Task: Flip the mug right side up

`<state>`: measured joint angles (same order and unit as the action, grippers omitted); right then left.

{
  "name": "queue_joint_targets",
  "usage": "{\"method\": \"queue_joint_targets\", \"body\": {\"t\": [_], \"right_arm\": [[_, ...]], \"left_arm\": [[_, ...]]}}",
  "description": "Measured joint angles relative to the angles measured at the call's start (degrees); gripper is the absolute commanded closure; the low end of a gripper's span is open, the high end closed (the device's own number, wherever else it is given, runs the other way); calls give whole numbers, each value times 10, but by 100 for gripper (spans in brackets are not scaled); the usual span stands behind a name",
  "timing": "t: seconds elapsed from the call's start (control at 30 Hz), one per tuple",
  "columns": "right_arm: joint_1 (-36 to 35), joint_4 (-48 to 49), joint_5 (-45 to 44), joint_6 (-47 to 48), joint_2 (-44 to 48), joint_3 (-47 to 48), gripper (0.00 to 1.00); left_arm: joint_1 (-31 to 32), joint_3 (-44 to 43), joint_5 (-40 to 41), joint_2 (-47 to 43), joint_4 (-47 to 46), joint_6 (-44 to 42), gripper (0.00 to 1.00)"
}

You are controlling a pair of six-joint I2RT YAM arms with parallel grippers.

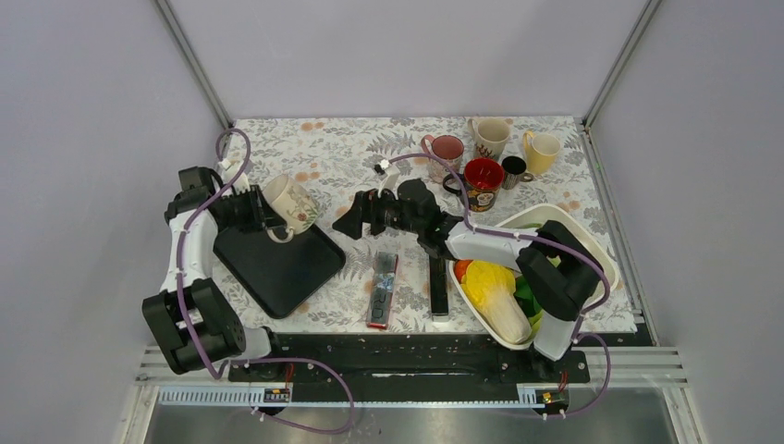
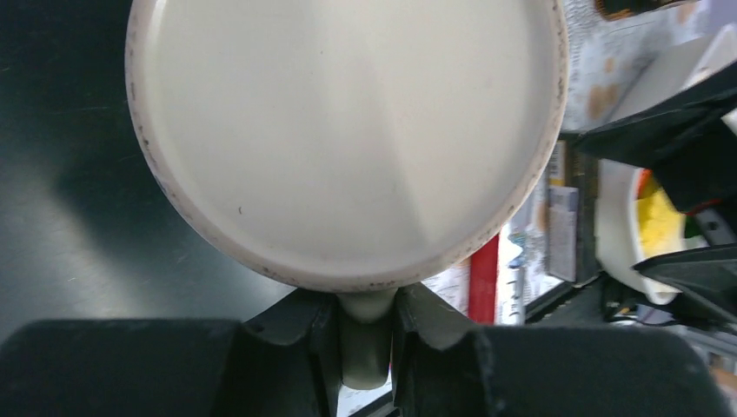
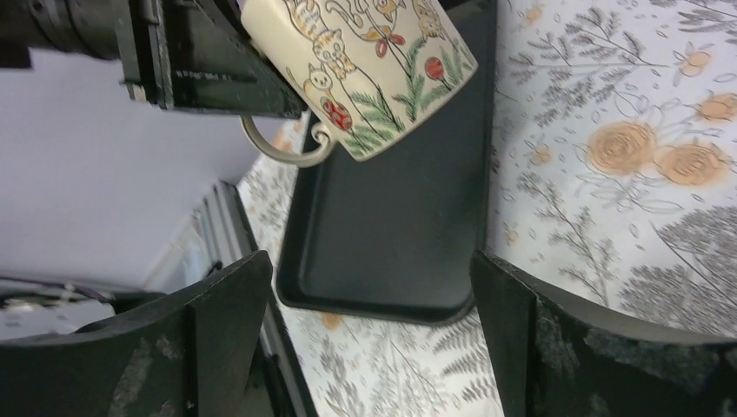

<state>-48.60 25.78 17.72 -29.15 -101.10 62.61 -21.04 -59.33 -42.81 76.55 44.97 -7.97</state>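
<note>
A cream mug (image 1: 296, 205) printed with cats and plants hangs tilted in the air over the black tray (image 1: 287, 270). My left gripper (image 1: 274, 228) is shut on its handle (image 2: 369, 352). In the left wrist view the mug's open mouth (image 2: 348, 130) fills most of the frame and the jaws clamp the handle from both sides. My right gripper (image 1: 344, 220) stands open at mid-table, pointing left toward the mug, with nothing between its fingers. In the right wrist view the mug (image 3: 365, 61) is at the top, above the tray (image 3: 391, 217), well clear of the right gripper (image 3: 374, 339).
Several mugs stand at the back right: pink (image 1: 447, 148), cream (image 1: 490, 137), yellow (image 1: 542, 153), red (image 1: 483, 176). A white basin (image 1: 603, 257) of vegetables lies under the right arm. A red packet (image 1: 381, 291) and a black bar (image 1: 439, 291) lie at the front.
</note>
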Motion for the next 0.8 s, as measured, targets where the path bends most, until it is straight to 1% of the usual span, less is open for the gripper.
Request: {"method": "queue_joint_targets", "body": {"t": [0.2,0.43,0.5,0.53,0.57,0.63,0.67,0.7,0.73,0.77,0.8], "right_arm": [[0,137,20,-123,-47,8,6],[0,210,46,-203,-82,52,6],[0,238,50,-214,-82,63,11],[0,247,51,-217,-82,67,17],[0,257,51,-220,-82,69,27],[0,268,49,-223,-80,70,61],[0,271,47,-221,-80,71,82],[1,278,52,-230,-80,72,97],[2,293,58,-214,-79,73,100],[3,310,68,-197,-76,73,100],[3,315,69,-179,-70,73,100]], "left_arm": [[28,-30,-60,0,-1,76,100],[69,-47,-128,-39,-39,157,100],[84,-47,-136,-54,-45,167,100],[94,-47,-141,-61,-47,172,100],[103,-47,-149,-66,-49,176,100],[118,-47,-169,-76,-59,183,100],[123,-47,-177,-79,-62,186,100],[125,-47,-181,-81,-64,188,100],[123,-47,-181,-81,-63,201,96],[119,-47,-182,-79,-53,219,80],[117,-48,-186,-75,-30,236,62]]}}
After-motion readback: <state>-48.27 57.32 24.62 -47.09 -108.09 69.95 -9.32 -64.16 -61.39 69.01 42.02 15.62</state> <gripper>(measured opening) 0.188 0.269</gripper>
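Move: Pinching the handle of the half-inverted mug, whose mouth faces down, forward and to the right, the left hand has the mug's body about 4 cm ahead, 3 cm to its right and 3 cm above. The open right gripper waits roughly 18 cm to the left hand's right, about level fore and aft. For the right hand the mug lies about 13 cm left, 2 cm ahead and level; the black tray's middle is some 20 cm left, 9 cm back and 17 cm below, the grey box 6 cm right, 17 cm back and equally low. Keeping its pinch on the handle, the left hand lifts the mug about 11 cm and carries it as far to the right, swinging its mouth up towards the right gripper. The right hand rises with it, edging some 4 cm left while its fingertips tilt up about 30 degrees, then closes late over the mug's rim, one finger inside and one outside. ##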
